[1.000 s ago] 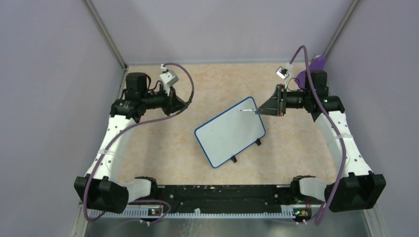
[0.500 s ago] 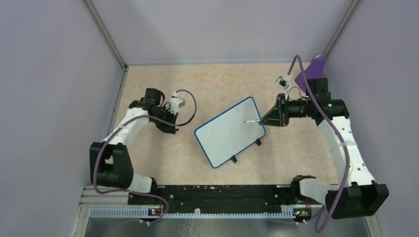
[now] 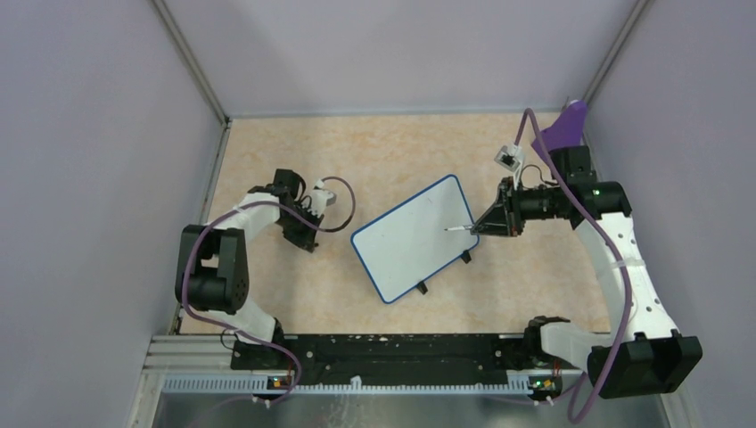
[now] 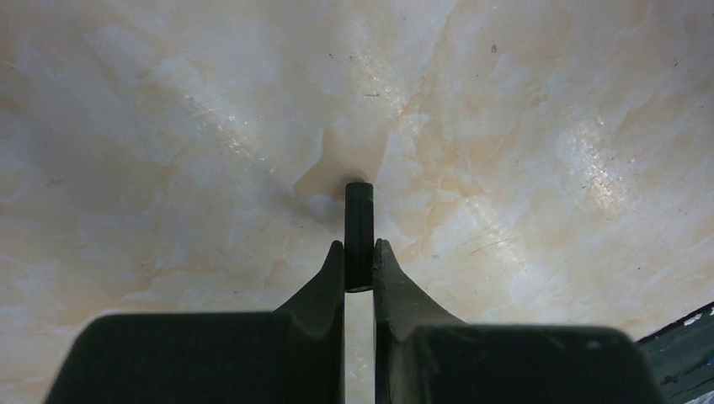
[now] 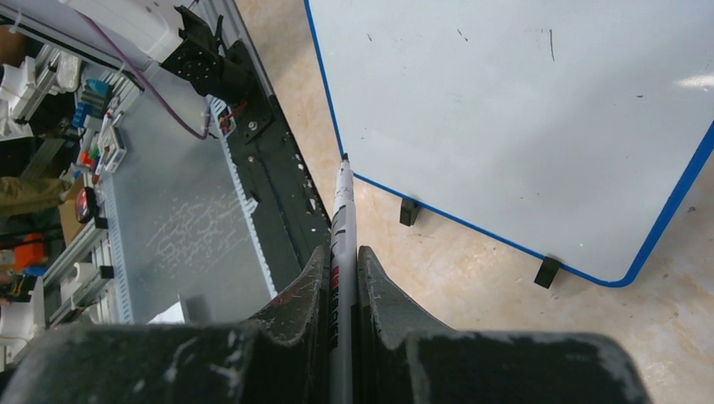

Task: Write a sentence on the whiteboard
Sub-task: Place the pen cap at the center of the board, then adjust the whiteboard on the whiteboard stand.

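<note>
The whiteboard (image 3: 414, 236) lies tilted in the middle of the table, blue-rimmed, with two black feet on its near right edge. No sentence shows on it; in the right wrist view the whiteboard (image 5: 522, 109) carries only a few tiny dark specks. My right gripper (image 3: 482, 225) is shut on a white marker (image 5: 342, 210), whose tip is over the board's right part. I cannot tell if the tip touches. My left gripper (image 3: 304, 234) is low over bare table left of the board. In its wrist view the left gripper (image 4: 359, 246) is shut on a small black cap (image 4: 359, 220).
A purple scoop (image 3: 563, 125) stands in the far right corner behind the right arm. Lilac walls close in the left, right and back. A black rail (image 3: 392, 349) with the arm bases runs along the near edge.
The left arm has folded back, bringing its gripper nearer and down to the table left of the board. The right gripper moved the marker slightly nearer along the board's right side.
</note>
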You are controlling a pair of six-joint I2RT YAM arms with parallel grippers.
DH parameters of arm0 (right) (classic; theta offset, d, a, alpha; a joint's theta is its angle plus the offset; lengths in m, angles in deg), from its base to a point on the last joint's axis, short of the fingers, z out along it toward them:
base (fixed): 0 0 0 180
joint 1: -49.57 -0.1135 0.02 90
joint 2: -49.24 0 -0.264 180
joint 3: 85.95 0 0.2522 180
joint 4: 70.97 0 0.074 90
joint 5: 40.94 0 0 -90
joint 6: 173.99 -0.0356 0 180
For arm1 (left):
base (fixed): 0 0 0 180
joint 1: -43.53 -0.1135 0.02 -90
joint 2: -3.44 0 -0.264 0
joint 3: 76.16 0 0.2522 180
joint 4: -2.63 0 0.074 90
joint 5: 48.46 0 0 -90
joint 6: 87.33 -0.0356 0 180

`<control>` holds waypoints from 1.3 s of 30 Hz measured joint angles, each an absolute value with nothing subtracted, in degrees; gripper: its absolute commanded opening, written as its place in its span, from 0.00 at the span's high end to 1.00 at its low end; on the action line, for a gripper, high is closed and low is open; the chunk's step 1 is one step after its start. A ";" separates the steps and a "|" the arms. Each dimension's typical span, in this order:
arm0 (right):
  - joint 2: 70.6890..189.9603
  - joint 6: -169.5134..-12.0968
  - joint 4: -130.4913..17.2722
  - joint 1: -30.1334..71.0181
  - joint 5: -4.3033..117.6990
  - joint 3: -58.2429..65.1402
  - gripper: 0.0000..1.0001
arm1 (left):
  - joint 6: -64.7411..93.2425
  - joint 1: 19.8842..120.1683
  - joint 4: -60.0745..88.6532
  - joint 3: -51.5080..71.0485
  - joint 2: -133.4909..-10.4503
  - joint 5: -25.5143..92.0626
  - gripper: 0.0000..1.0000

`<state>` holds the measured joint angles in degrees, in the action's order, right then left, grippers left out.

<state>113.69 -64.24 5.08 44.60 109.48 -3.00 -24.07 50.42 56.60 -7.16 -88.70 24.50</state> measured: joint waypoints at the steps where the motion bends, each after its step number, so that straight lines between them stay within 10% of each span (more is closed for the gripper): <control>1: 113.38 -64.05 5.16 44.60 109.46 -3.17 1.00 | -24.07 50.42 56.36 -7.16 -88.79 24.45 0.81; 15: 112.99 -61.82 8.42 44.60 108.21 -2.28 1.00 | -24.51 50.31 59.62 -4.01 -89.64 20.63 0.32; 27: 113.86 -60.13 8.84 44.29 106.07 -0.86 1.00 | -24.53 47.03 70.39 25.61 -87.06 -4.16 0.33; 39: 113.25 -61.99 3.52 41.67 101.74 -2.06 1.00 | -19.35 62.44 68.84 26.68 -94.39 -18.67 0.40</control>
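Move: The left hand still grips the pen cap right at the table, the cap's middle about 1 cm below it. The whiteboard's middle lies roughly 26 cm to its right and 2 cm back, some 7 cm higher. The uncapped marker, still held by the right hand, is about 35 cm to the left hand's right, 7 cm back and 22 cm up. From the right hand, the cap lies about 38 cm left, 7 cm ahead and 24 cm down. Left fingers open off the pen cap, then rise and swing right, about 20 cm each, towards the whiteboard. ##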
